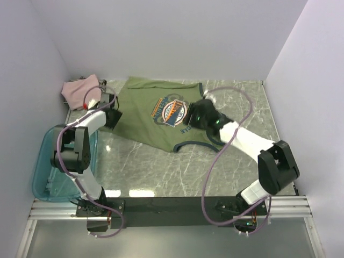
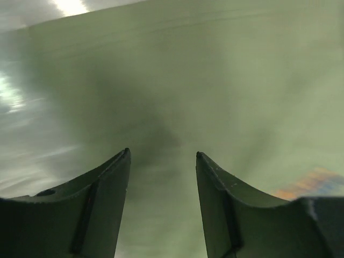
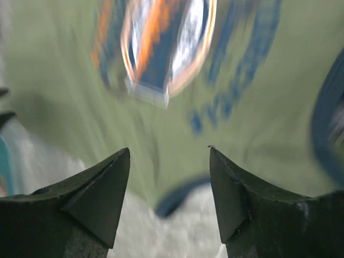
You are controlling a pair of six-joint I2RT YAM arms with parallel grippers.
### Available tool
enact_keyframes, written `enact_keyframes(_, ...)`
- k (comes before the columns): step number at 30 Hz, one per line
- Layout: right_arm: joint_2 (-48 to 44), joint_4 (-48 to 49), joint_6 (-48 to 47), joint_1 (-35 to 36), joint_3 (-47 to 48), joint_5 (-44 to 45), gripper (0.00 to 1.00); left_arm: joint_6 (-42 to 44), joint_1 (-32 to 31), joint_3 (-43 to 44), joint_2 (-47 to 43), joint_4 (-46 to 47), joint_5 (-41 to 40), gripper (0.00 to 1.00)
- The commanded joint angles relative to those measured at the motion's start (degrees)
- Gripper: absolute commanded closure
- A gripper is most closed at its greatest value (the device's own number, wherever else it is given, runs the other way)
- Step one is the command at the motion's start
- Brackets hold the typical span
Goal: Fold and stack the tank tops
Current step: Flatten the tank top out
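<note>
The olive-green tank top [image 1: 156,115] lies spread flat on the marble table, its orange-blue chest graphic [image 1: 171,112] facing up. My left gripper [image 1: 113,116] hangs open over its left edge; in the left wrist view only green cloth [image 2: 188,80] shows between the fingers [image 2: 105,188]. My right gripper [image 1: 199,116] stands open over the shirt's right side, beside the graphic [image 3: 161,48], with a navy-trimmed edge [image 3: 180,196] between its fingertips and nothing held. A dusty-pink tank top [image 1: 80,88] lies folded at the back left.
A teal plastic bin [image 1: 43,180] sits at the table's left front, under the left arm. White walls close in the table on three sides. Bare marble [image 1: 172,166] lies in front of the shirt.
</note>
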Motion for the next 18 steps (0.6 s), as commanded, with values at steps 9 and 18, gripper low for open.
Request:
enact_keyframes(9, 1.0, 1.0, 7.4, 5.8, -9.0, 4.7, 0.37, -2.6, 6.5, -4.3, -3.6, -7.9, -11.1, 0.42)
enact_keyframes(18, -2.9, 2.2, 9.9, -2.4, -12.7, 5.3, 0.34, 2.3, 6.0, -5.4, -1.4, 0.7, -1.9, 0.38)
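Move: The near hem corner of the tank top lies about 9 cm left of the left hand, 5 cm back and 6 cm below. From that hand the pink cloth is some 17 cm ahead and 17 cm left, the teal tub's middle 22 cm back and 27 cm left. From the right hand, the near armhole trim is roughly 7 cm back, 3 cm right and 13 cm below; the chest logo lies 8 cm ahead and 8 cm left. Drop the open right gripper about 8 cm while drawing it back some 5 cm towards the near armhole trim, tipping the fingers roughly 10 degrees further down and easing slightly right at the end. Meanwhile bring the left gripper, also still open, back and down, then left towards the near hem corner, turning it a little counter-clockwise. Don't close either hand yet. ##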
